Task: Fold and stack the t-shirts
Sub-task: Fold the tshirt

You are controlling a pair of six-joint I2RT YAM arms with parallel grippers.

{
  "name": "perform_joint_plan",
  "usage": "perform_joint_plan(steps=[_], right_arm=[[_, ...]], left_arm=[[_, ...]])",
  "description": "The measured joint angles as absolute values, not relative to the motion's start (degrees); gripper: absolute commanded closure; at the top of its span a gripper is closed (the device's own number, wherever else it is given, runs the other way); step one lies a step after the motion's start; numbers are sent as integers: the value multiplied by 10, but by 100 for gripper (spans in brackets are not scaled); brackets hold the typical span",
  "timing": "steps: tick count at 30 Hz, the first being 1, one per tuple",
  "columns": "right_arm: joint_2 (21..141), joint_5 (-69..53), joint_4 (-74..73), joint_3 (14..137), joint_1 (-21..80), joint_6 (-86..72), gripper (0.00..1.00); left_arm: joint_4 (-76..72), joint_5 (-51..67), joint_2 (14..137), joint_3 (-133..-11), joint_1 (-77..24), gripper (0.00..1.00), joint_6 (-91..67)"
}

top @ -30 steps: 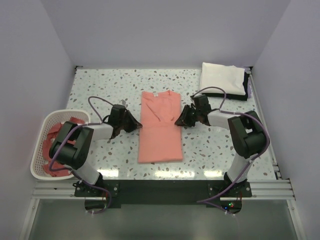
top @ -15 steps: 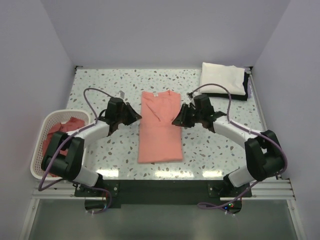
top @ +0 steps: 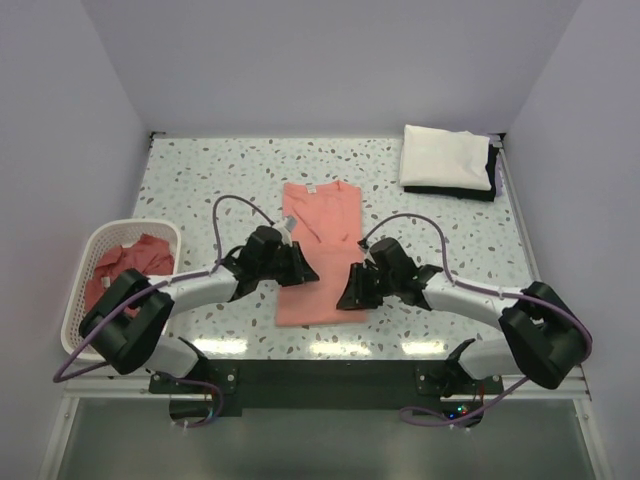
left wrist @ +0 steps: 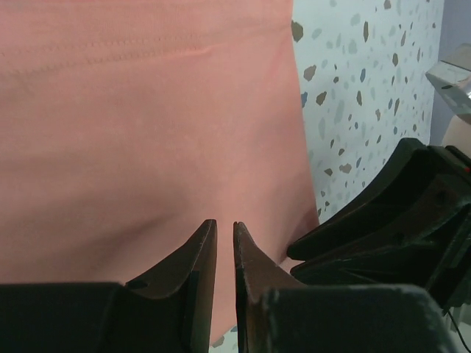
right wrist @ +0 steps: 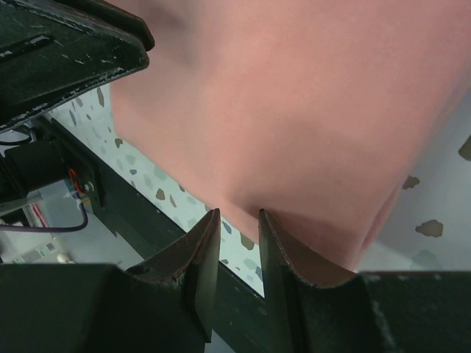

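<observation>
One salmon-pink t-shirt lies flat mid-table, folded into a long narrow strip with its white neck label at the far end. More pink t-shirts are heaped in the basket. My left gripper sits low over the strip's near left part. In the left wrist view the left gripper shows a narrow gap with nothing pinched, pink cloth beneath it. My right gripper is at the near right corner. In the right wrist view the right gripper stands slightly open, straddling the shirt's near hem.
A white lattice basket stands at the left edge. A folded white cloth pile on something black lies at the back right. The two grippers face each other closely across the shirt. The table's dark front rail runs just below the hem.
Both grippers have moved from the shirt's upper sides toward its near end and closer together. The left jaws have parted a little.
</observation>
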State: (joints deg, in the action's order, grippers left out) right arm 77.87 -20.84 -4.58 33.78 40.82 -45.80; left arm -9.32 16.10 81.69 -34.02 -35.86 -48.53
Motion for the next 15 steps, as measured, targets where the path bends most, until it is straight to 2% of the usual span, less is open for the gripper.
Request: perform_joint_plan(steps=[15], right_arm=[[701, -187, -48, 231, 408, -477, 67]], left_arm=[[-111, 163, 879, -329, -380, 82, -489]])
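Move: The spot on the folded-up lower part of the t-shirt that the left hand goes for is about 5 cm below it and 2 cm back; the hem's left corner is some 9 cm ahead and 9 cm to its left. The right hand goes for the shirt's near right corner, roughly 5 cm back, 5 cm to its right and 4 cm below; the hem's right corner lies 17 cm ahead and 4 cm to its right. Sinking about 4 cm and easing back a little, the left hand comes down over the middle of the folded-up part until its narrowly parted fingertips seem to rest on the cloth. Meanwhile the right hand slants back, to its right and down, about 6 cm in all, to the shirt's near right corner, fingers staying partly open, and both hands slow to a stop. ##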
